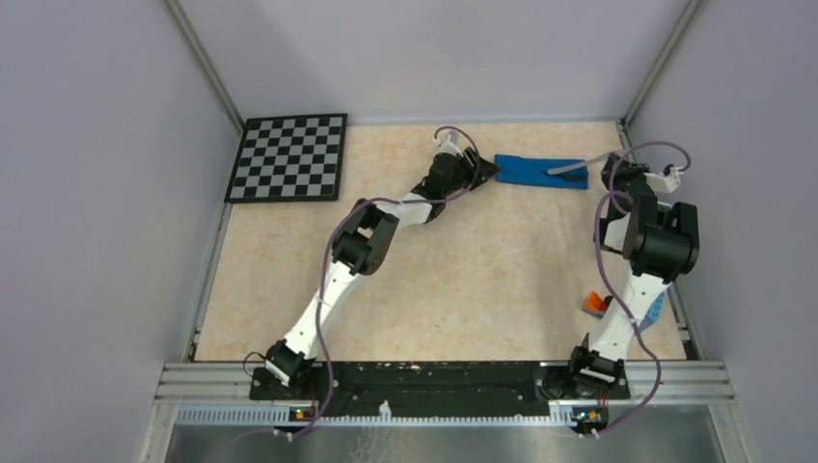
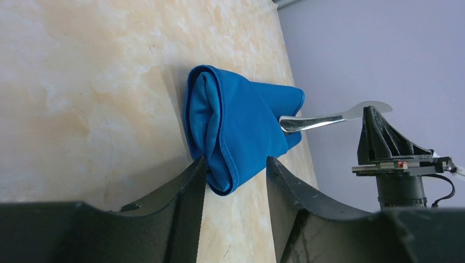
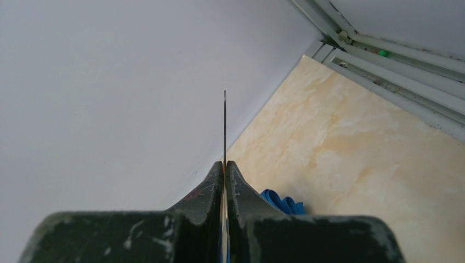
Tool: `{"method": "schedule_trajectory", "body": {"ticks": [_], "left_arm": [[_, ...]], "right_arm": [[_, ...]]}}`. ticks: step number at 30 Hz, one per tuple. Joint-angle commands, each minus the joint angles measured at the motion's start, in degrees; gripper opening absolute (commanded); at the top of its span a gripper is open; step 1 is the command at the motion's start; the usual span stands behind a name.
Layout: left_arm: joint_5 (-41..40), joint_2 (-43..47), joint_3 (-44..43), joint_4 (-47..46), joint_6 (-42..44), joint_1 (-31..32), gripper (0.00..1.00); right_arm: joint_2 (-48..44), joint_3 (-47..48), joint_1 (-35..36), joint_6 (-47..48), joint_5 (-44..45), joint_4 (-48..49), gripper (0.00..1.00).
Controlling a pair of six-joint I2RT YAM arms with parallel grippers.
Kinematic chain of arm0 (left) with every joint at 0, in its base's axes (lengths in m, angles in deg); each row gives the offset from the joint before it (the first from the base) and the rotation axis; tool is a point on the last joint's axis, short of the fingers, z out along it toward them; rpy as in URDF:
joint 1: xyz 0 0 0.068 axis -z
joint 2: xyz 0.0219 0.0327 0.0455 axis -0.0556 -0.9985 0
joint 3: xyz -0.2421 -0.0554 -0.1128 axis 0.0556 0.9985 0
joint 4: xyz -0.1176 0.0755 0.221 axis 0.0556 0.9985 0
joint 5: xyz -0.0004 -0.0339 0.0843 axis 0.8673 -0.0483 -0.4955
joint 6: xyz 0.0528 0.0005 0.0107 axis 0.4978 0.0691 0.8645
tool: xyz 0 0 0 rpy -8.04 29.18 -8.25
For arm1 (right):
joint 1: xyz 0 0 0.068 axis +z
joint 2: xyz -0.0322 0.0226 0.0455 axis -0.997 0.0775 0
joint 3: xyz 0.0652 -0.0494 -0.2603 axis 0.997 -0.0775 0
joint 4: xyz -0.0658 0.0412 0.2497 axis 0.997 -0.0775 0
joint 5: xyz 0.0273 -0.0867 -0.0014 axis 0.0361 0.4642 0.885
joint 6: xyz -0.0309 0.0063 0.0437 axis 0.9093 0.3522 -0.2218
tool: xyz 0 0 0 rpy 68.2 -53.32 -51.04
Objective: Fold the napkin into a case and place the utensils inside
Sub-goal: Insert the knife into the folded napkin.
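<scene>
The bright blue napkin [image 1: 526, 171] lies folded into a narrow case at the back right of the table. My left gripper [image 1: 487, 172] stands open at its left end. In the left wrist view the cloth's corner [image 2: 236, 126] reaches between the fingers [image 2: 192, 186] and touches the left one. A pale grey knife [image 1: 579, 166] sticks out of the case's right end, and my right gripper [image 1: 610, 174] is shut on it. The right wrist view shows the blade [image 3: 224, 126] edge-on, rising from the shut gripper [image 3: 225, 163], with blue cloth [image 3: 282, 203] just below.
A black-and-white checkerboard [image 1: 289, 157] lies at the back left. A small orange object [image 1: 594, 303] and a pale blue thing [image 1: 654, 309] sit beside the right arm's base. Grey walls [image 1: 733, 116] stand close behind and beside the case.
</scene>
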Motion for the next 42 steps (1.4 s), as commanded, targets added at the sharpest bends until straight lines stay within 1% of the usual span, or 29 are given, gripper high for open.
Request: {"method": "schedule_trajectory", "body": {"ticks": [1, 7, 11, 24, 31, 42], "left_arm": [[-0.7, -1.4, -1.7, -0.2, -1.9, -0.2, 0.48], [0.1, -2.3, -1.6, 0.1, -3.4, -0.2, 0.44], [0.4, -2.2, -1.5, 0.2, -3.5, -0.2, 0.40], [0.9, -2.4, -0.8, 0.5, -5.2, -0.2, 0.34], [1.1, -2.7, -0.6, 0.4, -5.6, -0.2, 0.32], [1.1, -3.0, -0.6, -0.5, -6.6, -0.1, 0.30]], "right_arm": [[0.7, 0.9, -0.4, -2.9, -1.3, 7.0, 0.00], [2.2, 0.4, -0.4, -5.3, -4.7, 8.9, 0.00], [2.6, -0.5, -0.4, -6.2, -4.7, 9.7, 0.00], [5.7, -1.4, -0.3, -12.1, -5.8, 12.1, 0.00], [9.4, 1.3, -0.3, -18.4, -7.8, 9.8, 0.00], [10.9, 1.5, 1.0, -23.7, -7.0, 4.9, 0.00]]}}
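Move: The folded napkin's middle lies about 15 cm to the left of my right hand, some 3 cm farther out and 12 cm below; its right end is only 3 cm left and 3 cm ahead. The fork's tines show at the fold, about 8 cm left and 2 cm ahead. From my left hand, at the napkin's left end, the napkin's middle is some 13 cm to the right, 2 cm ahead and 4 cm below. Keeping the blade pinched, I bring my right hand down about 6 cm and 3 cm left towards the napkin, most of the drop coming late, while I roll it some 20 degrees, left side rising, so the knife levels with its handle leading to the fold. My left hand stays at the napkin's left end, sinking 1 cm and narrowing its fingers from half open to about a third. ##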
